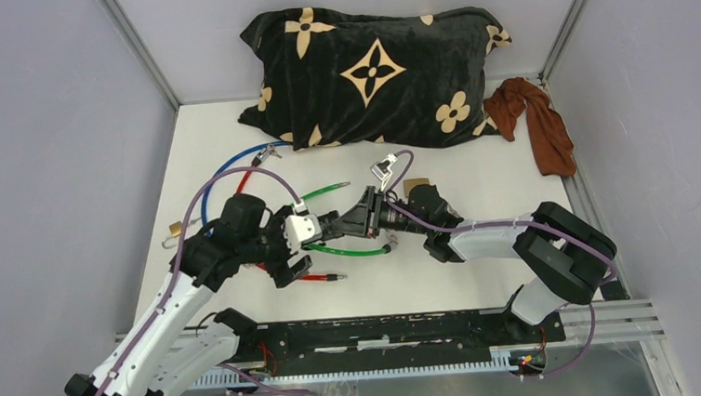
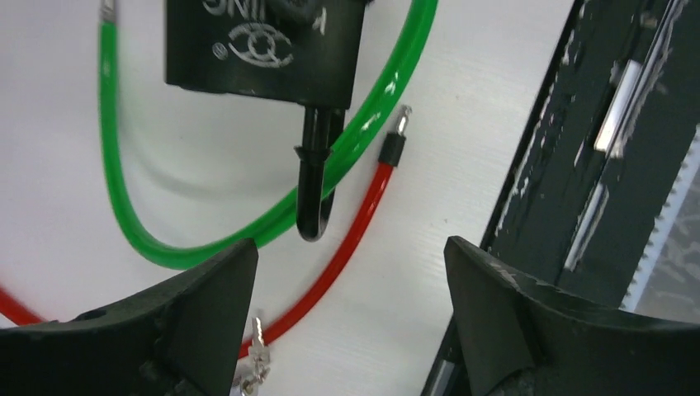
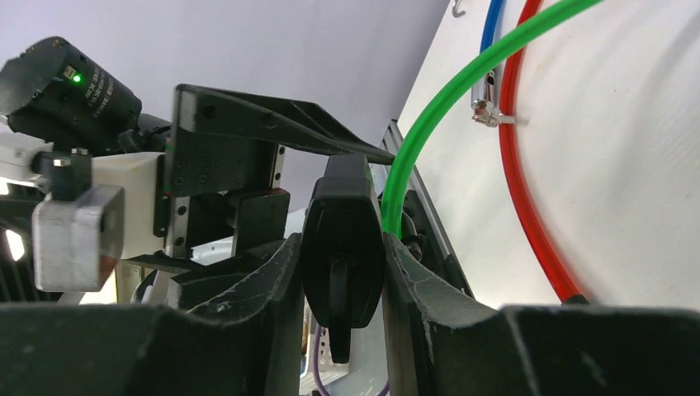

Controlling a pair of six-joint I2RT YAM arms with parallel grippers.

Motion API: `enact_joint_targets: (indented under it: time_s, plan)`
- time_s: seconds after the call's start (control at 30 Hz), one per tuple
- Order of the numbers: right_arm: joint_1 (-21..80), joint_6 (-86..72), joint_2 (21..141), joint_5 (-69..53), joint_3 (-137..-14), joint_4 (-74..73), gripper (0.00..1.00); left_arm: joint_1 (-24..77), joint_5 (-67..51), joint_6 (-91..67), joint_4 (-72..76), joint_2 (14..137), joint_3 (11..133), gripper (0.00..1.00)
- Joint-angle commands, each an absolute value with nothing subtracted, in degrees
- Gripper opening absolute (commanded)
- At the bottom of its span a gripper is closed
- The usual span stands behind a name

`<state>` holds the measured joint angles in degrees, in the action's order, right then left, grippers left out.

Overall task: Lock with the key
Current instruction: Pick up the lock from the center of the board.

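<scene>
The black lock body (image 3: 342, 206) is clamped between the pads of my right gripper (image 3: 341, 243), held above the table. A black-headed key (image 2: 312, 194) sticks out of the lock's end, pointing toward my left gripper (image 2: 348, 247). That gripper is open, its jaws wide apart just short of the key head, with nothing between them. From above, the two grippers (image 1: 325, 226) (image 1: 359, 218) meet nose to nose at the table's middle. In the right wrist view the key (image 3: 338, 318) hangs below the lock.
A red cable (image 2: 347, 247) with a metal tip and a small silver key bunch (image 2: 254, 363) lie under the left gripper. A blue cable (image 1: 223, 165), a brass padlock (image 1: 174, 231), a black patterned pillow (image 1: 375, 75) and a brown cloth (image 1: 537, 120) lie further back. The black rail (image 1: 403, 329) runs along the near edge.
</scene>
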<state>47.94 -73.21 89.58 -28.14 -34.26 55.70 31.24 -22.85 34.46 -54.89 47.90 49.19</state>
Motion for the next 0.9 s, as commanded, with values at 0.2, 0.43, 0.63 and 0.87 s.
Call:
enact_joint_targets:
  time_s: [0.2,0.43,0.63,0.87]
  plan:
    - [48.3,-74.5,85.6,-28.6,-36.0,65.8,0.00,31.1,-28.0,27.8,-37.4,46.2,48.4,0.67]
    - [48.3,-74.1,84.7,-28.9,-36.6,65.7,0.00,31.1,-27.2,28.7,-36.2,47.6,45.8,0.43]
    - [48.3,-66.5,84.4,-32.3,-38.3,60.6,0.22,31.0,-25.1,26.6,-36.4,46.8,47.2,0.02]
    - [48.4,-27.3,77.5,-37.9,-37.9,38.1,0.72,31.0,-19.3,21.8,-43.4,48.9,52.6,0.02]
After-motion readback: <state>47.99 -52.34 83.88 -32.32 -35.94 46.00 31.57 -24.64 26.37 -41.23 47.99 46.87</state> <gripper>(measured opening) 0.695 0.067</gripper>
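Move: The right hand still holds the black lock, its middle barely 2 cm left of that hand's point. From the open left hand the lock lies about 4 cm ahead, 6 cm to the right and 3 cm up, with the shackle on its near side. Roughly 15 cm below the left hand, the green hose's tip is about 12 cm ahead and 9 cm right, and the red hose's tip 8 cm back and 5 cm right. The left fingers shut on the shackle of the lock after the hand has gone about 4 cm right and 3 cm forward, rising some 3 cm and then settling a little lower, with a tilt of roughly 10 degrees. The right hand holds the lock steady for this; then its fingers open, letting go, and it rolls about 20 degrees while starting to draw back by a centimetre. ##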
